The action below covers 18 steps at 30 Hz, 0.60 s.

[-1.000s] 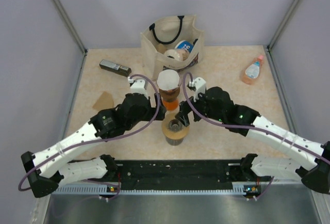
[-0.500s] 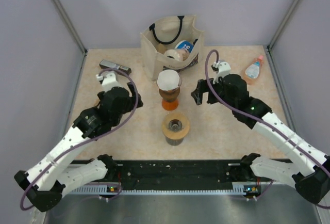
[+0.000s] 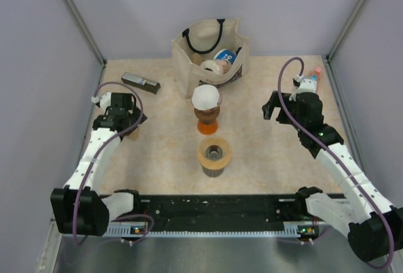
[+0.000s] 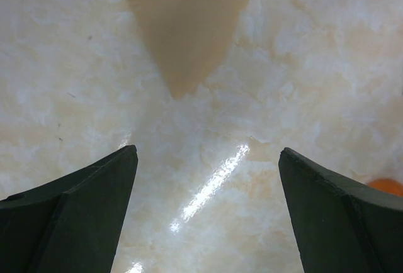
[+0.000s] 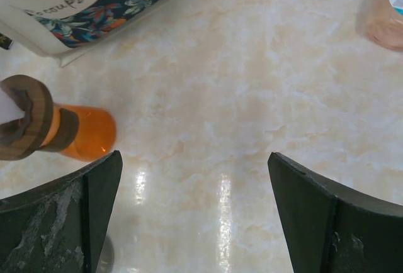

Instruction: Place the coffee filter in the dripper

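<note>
The dripper (image 3: 206, 111), a brownish cone, stands upright on an orange glass base (image 3: 207, 126) at the table's middle. The white coffee filter (image 3: 205, 97) sits inside its top. My left gripper (image 3: 128, 124) hangs open over the left side of the table, far from the dripper. In the left wrist view the left gripper (image 4: 207, 153) has only bare table between its fingers, and a tan fan-shaped paper (image 4: 189, 24) lies flat just ahead. My right gripper (image 3: 269, 108) is open to the dripper's right. In the right wrist view the right gripper (image 5: 194, 156) is empty, with the orange base (image 5: 91, 133) at the left.
A canvas tote bag (image 3: 211, 50) with items stands behind the dripper. A jar topped by a tan ring (image 3: 214, 153) sits in front of it. A dark bar (image 3: 140, 82) lies at the back left and a pink bottle (image 3: 308, 85) at the back right. Walls close in both sides.
Both arms have drawn away from the dripper, the left out to the left side and the right out toward the back right. The white filter stays in the dripper.
</note>
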Each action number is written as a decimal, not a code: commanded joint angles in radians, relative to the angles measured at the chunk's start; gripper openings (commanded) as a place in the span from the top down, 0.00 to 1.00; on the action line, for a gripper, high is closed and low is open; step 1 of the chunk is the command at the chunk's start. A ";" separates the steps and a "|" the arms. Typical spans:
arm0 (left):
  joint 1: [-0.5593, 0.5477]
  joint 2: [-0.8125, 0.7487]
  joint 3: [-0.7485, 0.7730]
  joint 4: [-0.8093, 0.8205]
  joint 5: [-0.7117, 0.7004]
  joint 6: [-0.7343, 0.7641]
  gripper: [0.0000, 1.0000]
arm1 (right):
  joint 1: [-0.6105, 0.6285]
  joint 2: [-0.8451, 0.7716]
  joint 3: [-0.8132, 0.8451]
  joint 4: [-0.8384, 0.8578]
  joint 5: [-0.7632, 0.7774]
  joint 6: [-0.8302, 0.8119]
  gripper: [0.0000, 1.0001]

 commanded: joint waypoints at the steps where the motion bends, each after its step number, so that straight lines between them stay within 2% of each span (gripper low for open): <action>1: 0.061 0.104 0.010 0.123 0.066 0.010 0.01 | -0.063 -0.010 -0.025 0.068 -0.004 0.040 0.01; 5: 0.114 0.232 0.038 0.160 0.019 0.059 0.01 | -0.097 -0.008 -0.045 0.079 -0.004 0.058 0.01; 10: 0.157 0.392 0.108 0.209 0.071 0.136 0.01 | -0.098 -0.022 -0.059 0.099 0.022 0.056 0.01; 15: 0.162 0.538 0.223 0.188 0.127 0.223 0.01 | -0.098 -0.022 -0.068 0.116 0.018 0.053 0.01; 18: 0.160 0.618 0.308 0.099 0.126 0.283 0.05 | -0.098 -0.021 -0.073 0.117 0.016 0.050 0.01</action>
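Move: Ahead of the open, empty left hand lies the brown coffee filter, flat on the table, about 10 cm forward, 5 cm to the left and 15 cm below. The grey box lies some 14 cm beyond the filter and 5 cm to its right; the orange carafe stands about 27 cm right of the hand and 5 cm forward, and the empty wood-ringed dripper 29 cm right and 10 cm back. From the right hand the filter is roughly 58 cm left, 5 cm forward and 22 cm below. Sinking about 9 cm while reaching some 8 cm forward and a little left, the left hand closes in on the brown filter; the drop slows late as the forward reach quickens. Its wrist tips about 15 degrees further down and its fingers stay wide open. The right hand drifts about 3 cm right and slightly down, clear of everything, then stops. ##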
